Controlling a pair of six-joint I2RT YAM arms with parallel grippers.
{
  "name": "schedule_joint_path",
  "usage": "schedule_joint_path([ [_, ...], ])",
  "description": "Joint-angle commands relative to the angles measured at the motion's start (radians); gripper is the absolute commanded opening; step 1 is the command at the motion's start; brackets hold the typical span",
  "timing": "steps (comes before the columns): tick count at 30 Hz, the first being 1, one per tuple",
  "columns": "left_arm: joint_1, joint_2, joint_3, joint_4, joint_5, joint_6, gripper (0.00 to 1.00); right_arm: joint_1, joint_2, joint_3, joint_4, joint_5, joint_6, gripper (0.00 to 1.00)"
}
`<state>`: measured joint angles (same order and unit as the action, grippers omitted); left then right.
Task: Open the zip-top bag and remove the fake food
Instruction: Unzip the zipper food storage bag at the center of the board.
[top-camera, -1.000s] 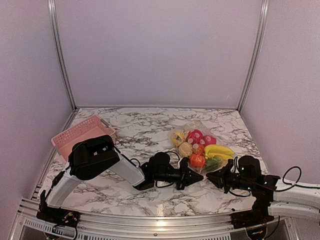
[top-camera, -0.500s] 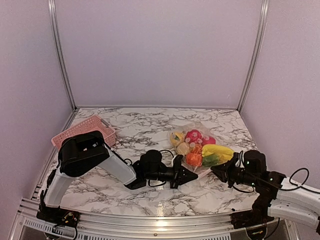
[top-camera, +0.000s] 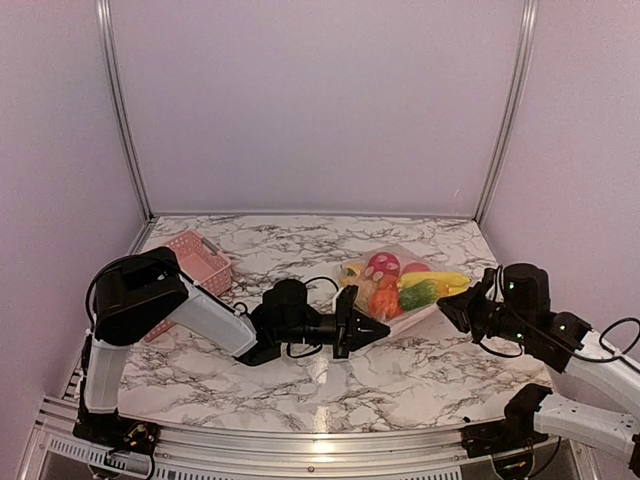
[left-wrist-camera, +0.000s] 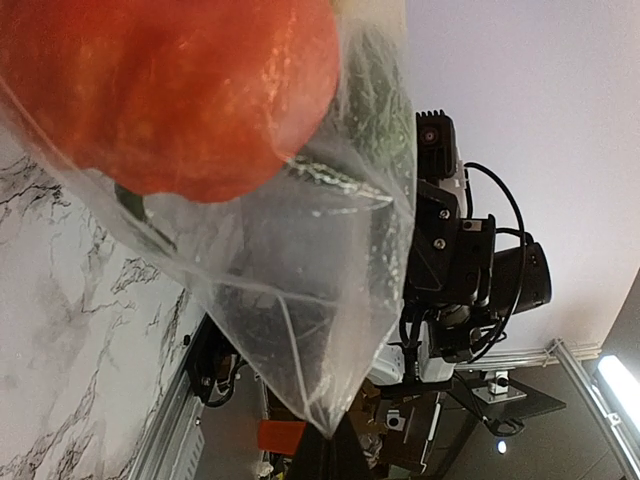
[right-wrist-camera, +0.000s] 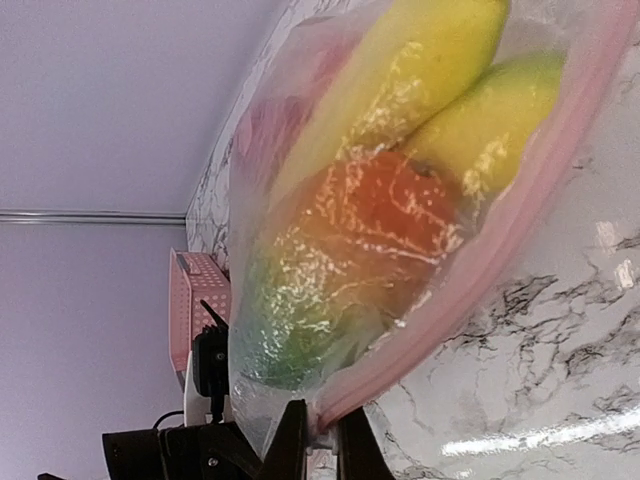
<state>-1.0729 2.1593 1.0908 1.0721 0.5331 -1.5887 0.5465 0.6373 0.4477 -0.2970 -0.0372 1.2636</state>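
The zip-top bag has its zip edge held up between my two grippers and its far end resting on the marble table, near its right side. The fake food shows through it: yellow bananas, an orange-red piece and a green piece. My left gripper is shut on the corner at the bag's zip edge. At the other end, my right gripper is shut on the pink zip strip. The zip edge runs as one closed-looking pink band.
A pink slatted basket stands at the table's left side, behind the left arm. Metal frame posts and plain walls enclose the back. The table's front rail runs along the near edge between the arm bases.
Both grippers have risen and moved away from the front edge, drawing apart. The bag's zip edge, held at both ends, has come up off the table and the food has shifted together.
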Motion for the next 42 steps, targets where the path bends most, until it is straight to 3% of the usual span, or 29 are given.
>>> schedule_joint_path([
  [1,0.017,-0.045,-0.061,-0.033,0.043,0.024,0.00,-0.126,0.024,0.086,-0.031,0.078,-0.104,0.00],
  [9,0.022,-0.081,-0.110,0.012,0.043,0.001,0.00,-0.294,0.127,0.197,-0.018,-0.073,-0.215,0.00],
  [21,0.027,-0.115,-0.123,0.016,0.043,-0.002,0.00,-0.488,0.283,0.403,-0.013,-0.182,-0.350,0.00],
  [42,0.031,-0.168,-0.128,-0.049,0.038,0.023,0.00,-0.535,0.473,0.673,0.002,-0.203,-0.412,0.00],
])
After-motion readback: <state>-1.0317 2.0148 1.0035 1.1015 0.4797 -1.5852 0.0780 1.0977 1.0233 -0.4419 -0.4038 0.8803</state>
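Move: The filled bag is pinched by both hands at its zip edge. Its middle lies about 14 cm ahead of the left hand, 5 cm to its right and 8 cm below; from the right hand that is 10 cm ahead, 9 cm left and 10 cm below. From the left hand, the tomato is some 11 cm straight ahead and 6 cm below. From the right hand, the banana is roughly 10 cm ahead, 2 cm left, the green vegetable 8 cm ahead, 6 cm left, both about 8 cm lower. The bag's zip edge is drawn out between the two hands. The right hand, fingers still shut on it, works along the zip away from the left hand, about 11 cm forward and nearly as far up, plus 5 cm right early on, tipping up slightly. The left hand keeps its pinch on the near corner and draws back against it, first 2 cm left, then rising to about 5 cm. ##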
